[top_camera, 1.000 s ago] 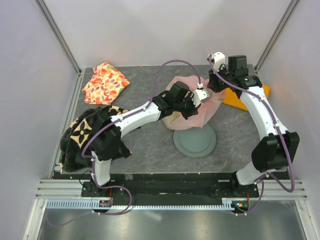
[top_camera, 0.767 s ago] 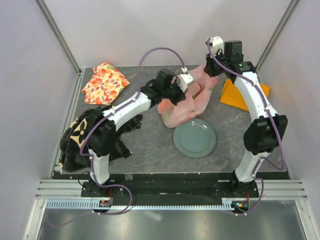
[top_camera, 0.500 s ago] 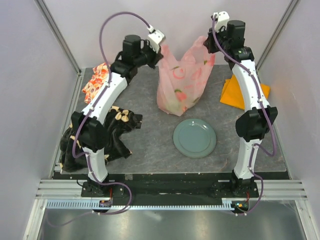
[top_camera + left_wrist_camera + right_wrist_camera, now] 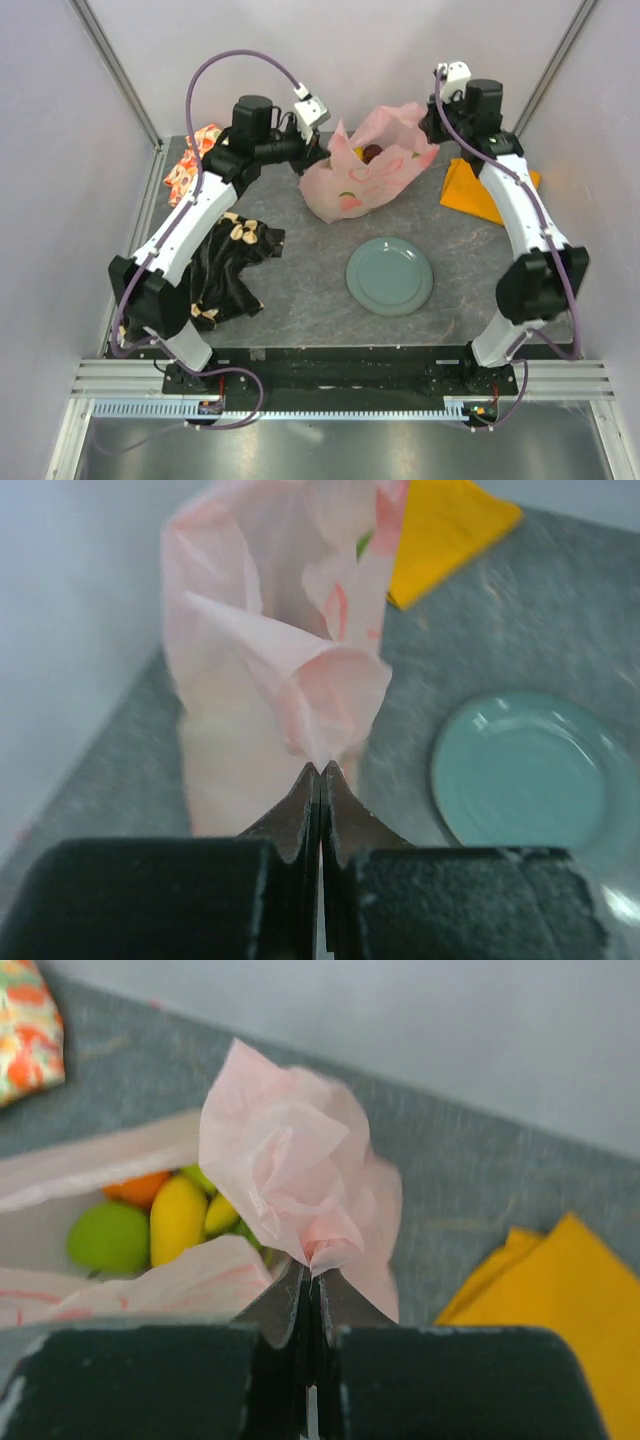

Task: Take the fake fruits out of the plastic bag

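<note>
The pink plastic bag [image 4: 362, 175] hangs stretched between both grippers over the back of the table. My left gripper [image 4: 322, 152] is shut on the bag's left edge [image 4: 285, 680], pinching a fold at its tips [image 4: 320, 768]. My right gripper [image 4: 432, 133] is shut on the bunched right handle [image 4: 290, 1160]. The fake fruits lie inside the bag's open mouth [image 4: 368, 153]: a green one [image 4: 110, 1238], a yellow mango [image 4: 178, 1218] and an orange one [image 4: 140, 1188] show in the right wrist view.
A grey-green plate [image 4: 390, 275] sits in front of the bag. An orange cloth [image 4: 487, 190] lies at the back right, a floral fabric [image 4: 185, 165] at the back left, and a black patterned bag [image 4: 225, 265] at the left under my left arm.
Both arms lifted the bag off the table and held it high. The bag now sags tilted, with its mouth pulled open. The right gripper shut at the start.
</note>
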Robot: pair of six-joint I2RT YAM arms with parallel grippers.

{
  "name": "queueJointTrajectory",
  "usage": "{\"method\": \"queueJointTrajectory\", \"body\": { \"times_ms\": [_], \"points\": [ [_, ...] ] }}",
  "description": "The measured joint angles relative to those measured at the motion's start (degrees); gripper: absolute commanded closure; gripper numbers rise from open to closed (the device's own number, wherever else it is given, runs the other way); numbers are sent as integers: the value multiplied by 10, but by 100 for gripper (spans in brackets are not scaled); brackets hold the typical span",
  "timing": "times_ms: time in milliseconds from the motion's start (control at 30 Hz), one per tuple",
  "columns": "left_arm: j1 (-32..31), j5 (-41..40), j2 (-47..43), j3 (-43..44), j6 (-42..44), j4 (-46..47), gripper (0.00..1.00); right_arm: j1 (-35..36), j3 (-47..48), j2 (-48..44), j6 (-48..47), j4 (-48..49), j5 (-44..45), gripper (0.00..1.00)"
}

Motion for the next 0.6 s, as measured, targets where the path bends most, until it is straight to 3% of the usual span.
{"method": "queueJointTrajectory", "body": {
  "times_ms": [133, 167, 200, 233, 300, 333, 400, 600],
  "points": [
    [-1, 32, -114, -166, 0, -30, 98, 0, -185, -148, -2, -19, -6, 100],
    [-2, 39, -139, -203, 0, -35, 98, 0, -222, -180, -2, -28, -7, 96],
    [-3, 45, -156, -231, -1, -39, 98, 0, -257, -207, -2, -36, -8, 86],
    [-5, 48, -174, -261, -3, -44, 68, 0, -279, -225, -2, -46, -9, 60],
    [-7, 54, -195, -306, -8, -50, 39, 0, -317, -252, -2, -72, -9, 44],
    [-9, 56, -199, -318, -16, -56, 20, 0, -322, -255, -6, -90, -8, 36],
    [-9, 56, -200, -322, -34, -69, 14, 0, -314, -253, -16, -120, -4, 27],
    [-8, 74, -252, -290, -117, -88, 13, 0, -179, -249, -46, -172, -16, 25]
  ]
}}
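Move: Both hands still pinch the bag's rim, with the fruits inside. The table where the bag is taken lies about 12 cm right of the left hand and 2 cm ahead, some 27 cm down; from the right hand it is about 9 cm back and 9 cm left, 25 cm down. The plate is roughly 15 cm back and 15 cm right of the left hand, and the orange cloth 5 cm back and 16 cm right of the right hand. Still pinching the two sides of the bag's rim, both hands sweep back towards the robot together, about 15 cm, and sink some 10 cm on the way, bringing the rim down towards the table beyond the plate while the wrists tip down roughly 20 degrees. As the sweep runs out both grippers open wide and let go of the plastic, then lift clear, the left by about 5 cm and the right by about 8 cm, its wrist tipping partly back up. ##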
